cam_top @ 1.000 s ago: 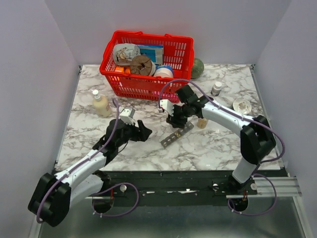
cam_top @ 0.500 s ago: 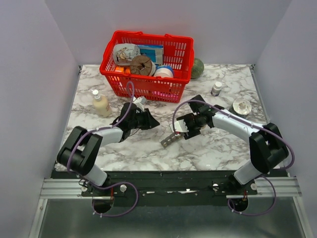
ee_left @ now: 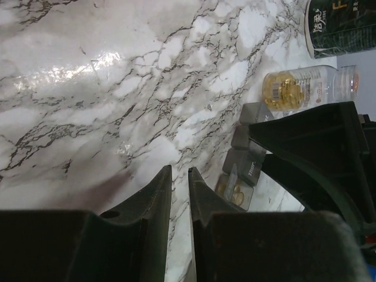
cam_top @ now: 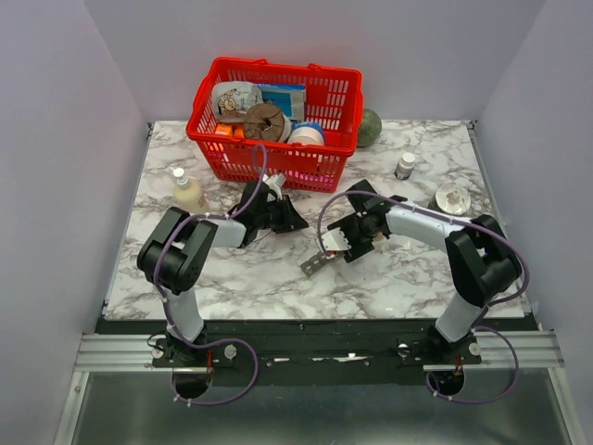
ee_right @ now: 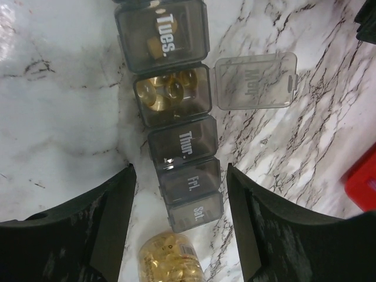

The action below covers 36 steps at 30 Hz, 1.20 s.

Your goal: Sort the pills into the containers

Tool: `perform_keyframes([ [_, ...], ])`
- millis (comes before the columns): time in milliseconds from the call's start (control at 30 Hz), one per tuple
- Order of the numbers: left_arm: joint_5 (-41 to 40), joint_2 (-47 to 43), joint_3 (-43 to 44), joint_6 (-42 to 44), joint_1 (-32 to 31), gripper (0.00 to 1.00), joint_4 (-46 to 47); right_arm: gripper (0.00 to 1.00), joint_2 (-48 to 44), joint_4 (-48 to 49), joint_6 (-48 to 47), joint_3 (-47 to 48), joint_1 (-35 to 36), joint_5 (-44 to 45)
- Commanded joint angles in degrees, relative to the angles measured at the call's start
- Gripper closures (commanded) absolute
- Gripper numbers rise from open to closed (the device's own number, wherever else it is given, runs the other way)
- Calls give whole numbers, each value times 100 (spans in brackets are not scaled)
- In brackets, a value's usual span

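Observation:
The containers point(cam_top: 315, 262) are one dark grey strip of day-marked boxes lying mid-table. In the right wrist view the containers point(ee_right: 185, 144) run from "Tues." to "Sat."; one box stands with its lid point(ee_right: 252, 82) swung open and golden pills point(ee_right: 167, 94) inside. My right gripper point(ee_right: 181, 170) point(cam_top: 338, 243) is open, its fingers astride the "Fri." end without touching it. My left gripper point(ee_left: 178, 170) point(cam_top: 295, 222) hovers over bare marble left of the strip point(ee_left: 247, 167), with a narrow gap and nothing between its fingers. A pill bottle point(ee_right: 170, 258) point(ee_left: 294, 88) lies beyond the "Sat." end.
A red mesh basket point(cam_top: 269, 162) full of items stands at the back. A cream bottle point(cam_top: 188, 195) is at the left; a small bottle point(cam_top: 405, 165), a white dish point(cam_top: 452, 197) and a green ball point(cam_top: 371, 127) at the right. A dark can point(ee_left: 338, 26) lies near the pill bottle.
My left arm has stretched out toward the strip and its jaws have narrowed from wide open. My right gripper has come down beside the strip and opened wider.

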Motion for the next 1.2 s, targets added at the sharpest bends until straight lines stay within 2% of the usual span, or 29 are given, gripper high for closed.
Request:
perform_keyframes([
  [0,395,214,181,102,-76,75,114,28,239,-364,-283,304,-204,-37],
  [233,695,477,418,181,-234,75,70,32,616,-839,-344,761,-265,-160],
  [433,722,592,533,181,-340,76,26,40,714,-971,-266,885,-265,-257],
  [667,888,522,480,164,-410,78,166,60,810,-972,-99,902,-265,-301],
  [1167,1240,425,340,321,-770,79,264,62,854,-884,42,867,-257,-336],
])
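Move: For my left hand, the open Wed lid lies about 4 cm back and 5 cm to its right, some 4 cm below; the Wed compartment of the pill organizer is roughly 6 cm back and 7 cm right. For my right hand, the Fri compartment sits 1 cm ahead and level sideways, 1 cm below; the pill bottle beyond the Sat end is about 4 cm farther out and 6 cm right. I steady the organizer by its Fri–Sat end: my right hand edges 2 cm forward, sinks slightly, closes its open fingers onto both long sides there, then holds still. Meanwhile my left hand, fingers kept nearly shut, goes about 6 cm right and 4 cm back to the Wed lid, turning some 15 degrees clockwise, dipping under a centimetre and then rising again. ##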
